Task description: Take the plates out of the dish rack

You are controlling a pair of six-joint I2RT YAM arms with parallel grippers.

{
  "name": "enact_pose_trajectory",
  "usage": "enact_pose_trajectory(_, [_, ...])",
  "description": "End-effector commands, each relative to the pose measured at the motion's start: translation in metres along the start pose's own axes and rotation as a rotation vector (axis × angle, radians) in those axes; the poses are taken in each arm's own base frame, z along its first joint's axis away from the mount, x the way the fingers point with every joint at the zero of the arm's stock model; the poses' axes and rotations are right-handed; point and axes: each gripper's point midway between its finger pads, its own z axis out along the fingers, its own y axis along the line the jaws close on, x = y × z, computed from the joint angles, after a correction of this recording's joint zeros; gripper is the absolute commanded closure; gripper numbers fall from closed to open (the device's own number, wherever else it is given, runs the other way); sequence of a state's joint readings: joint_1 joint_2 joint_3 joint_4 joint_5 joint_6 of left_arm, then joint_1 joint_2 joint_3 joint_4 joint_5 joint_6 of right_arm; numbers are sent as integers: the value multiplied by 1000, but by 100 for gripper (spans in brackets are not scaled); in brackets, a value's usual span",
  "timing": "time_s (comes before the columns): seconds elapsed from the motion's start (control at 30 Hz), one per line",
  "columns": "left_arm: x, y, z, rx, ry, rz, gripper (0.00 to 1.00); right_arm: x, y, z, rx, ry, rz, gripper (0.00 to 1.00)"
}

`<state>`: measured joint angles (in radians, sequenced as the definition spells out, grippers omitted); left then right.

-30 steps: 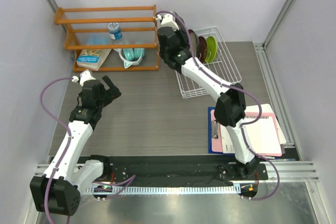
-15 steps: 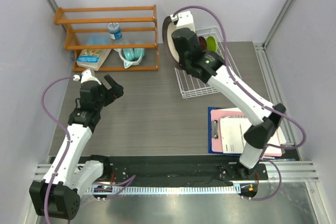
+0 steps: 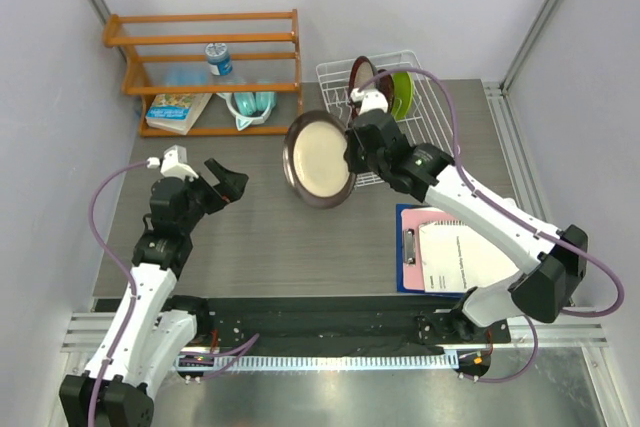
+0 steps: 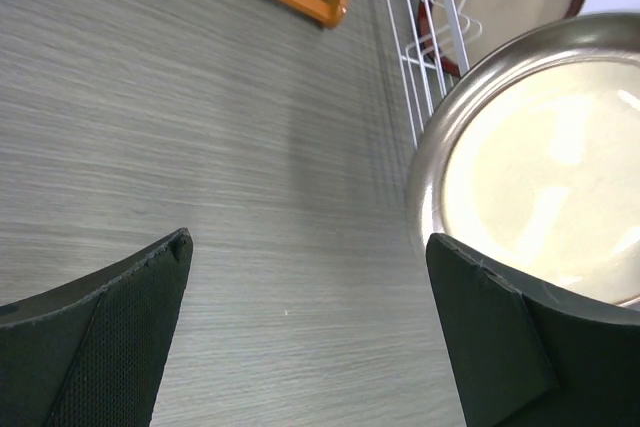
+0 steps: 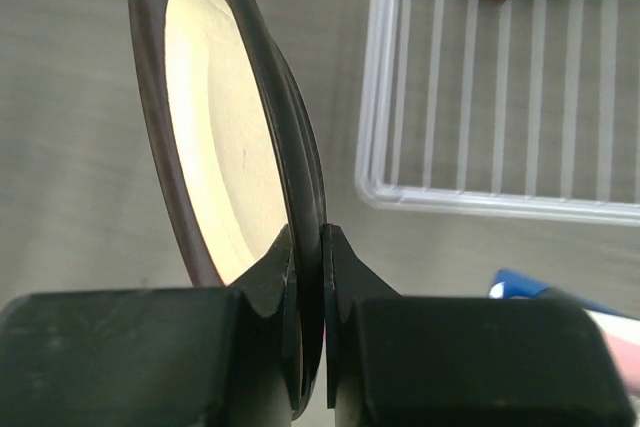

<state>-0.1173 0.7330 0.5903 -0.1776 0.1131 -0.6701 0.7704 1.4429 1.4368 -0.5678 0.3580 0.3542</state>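
My right gripper (image 3: 350, 155) is shut on the rim of a grey-rimmed plate with a cream centre (image 3: 320, 159), held on edge in the air left of the white wire dish rack (image 3: 435, 122). From the right wrist, both fingers pinch the plate (image 5: 215, 147) at its lower edge, gripper (image 5: 310, 247). In the rack stand a maroon-rimmed plate (image 3: 362, 74), a dark red one (image 3: 384, 90) and a lime green one (image 3: 403, 90). My left gripper (image 3: 228, 179) hangs open over bare table, left of the held plate (image 4: 560, 167); nothing lies between its fingers, gripper (image 4: 310, 317).
An orange wooden shelf (image 3: 210, 19) stands at the back left with a bottle (image 3: 218, 57), a book (image 3: 178, 110) and a teal item (image 3: 250, 105). A blue clipboard with papers (image 3: 465, 257) lies at the right, near the front of the rack.
The right arm has lifted the grey-rimmed plate out of the rack and swung it left and nearer, over the table. The left gripper has drifted slightly right, staying open.
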Motion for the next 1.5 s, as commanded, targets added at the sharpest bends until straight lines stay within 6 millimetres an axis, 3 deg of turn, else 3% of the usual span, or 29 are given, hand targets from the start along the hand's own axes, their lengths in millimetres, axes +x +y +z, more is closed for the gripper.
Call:
enact_pose_trajectory(0.0, [3, -25, 1, 170, -18, -21, 1, -77, 53, -53, -337, -271, 297, 99])
enact_pose_trajectory(0.07, [0, -33, 3, 213, -30, -43, 0, -70, 58, -55, -378, -262, 328, 99])
enact_pose_trajectory(0.33, [27, -43, 13, 341, 47, -95, 1, -36, 76, -42, -492, -185, 426, 99])
enact_pose_trajectory(0.47, [26, -51, 11, 410, 22, -113, 5, -27, 91, -40, -589, -158, 468, 99])
enact_pose_trajectory(0.63, [27, -53, 8, 440, 11, -116, 30, -18, 100, -40, -667, -133, 528, 99])
enact_pose_trajectory(0.67, [29, -52, 9, 438, 13, -117, 42, -18, 99, -38, -672, -130, 541, 99])
enact_pose_trajectory(0.73, [30, -52, 9, 436, 15, -116, 52, -14, 102, -38, -710, -117, 563, 99])
enact_pose_trajectory(0.77, [32, -51, 8, 435, 21, -117, 66, -12, 102, -37, -713, -110, 569, 99])
enact_pose_trajectory(0.83, [36, -47, 9, 424, 35, -119, 73, -12, 101, -36, -725, -107, 575, 99])
enact_pose_trajectory(0.93, [42, -42, 10, 401, 51, -114, 95, -13, 99, -36, -748, -102, 583, 99])
enact_pose_trajectory(0.97, [45, -39, 11, 386, 62, -115, 100, -14, 99, -36, -752, -102, 582, 99])
enact_pose_trajectory(1.1, [45, -31, 14, 340, 57, -101, 100, -11, 96, -34, -749, -97, 582, 99])
enact_pose_trajectory(1.23, [39, -24, 14, 279, 49, -79, 100, -4, 89, -26, -712, -81, 563, 77])
enact_pose_trajectory(1.33, [31, -21, 12, 237, 28, -70, 100, 2, 78, -17, -657, -75, 560, 40])
enact_pose_trajectory(1.47, [23, -12, 11, 163, 11, -62, 100, 8, 60, -6, -590, -66, 560, 29])
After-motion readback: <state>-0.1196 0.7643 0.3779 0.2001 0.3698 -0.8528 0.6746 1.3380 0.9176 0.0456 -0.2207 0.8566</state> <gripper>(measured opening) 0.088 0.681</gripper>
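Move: The plate's middle is about 20 cm to the left hand's right, some 5 cm ahead and 4 cm higher. The wooden rack stands about 21 cm ahead of that hand, 7 cm to its left, a little lower. The right hand already holds the plate's right rim; the left gripper is about 27 cm to its left, 7 cm back and 5 cm lower. The dish rack's middle lies about 11 cm ahead of the right hand, 12 cm right and 16 cm below. The left hand pinches the plate's near-left rim, after going about 5 cm right towards it with open fingers, swinging some 15 degrees clockwise and rolling its left side down. The right hand brings the plate 6 cm left, 5 cm back and 6 cm down, rolling its left side up nearly 40 degrees, pauses while the left fingers close, then opens and lets go. ##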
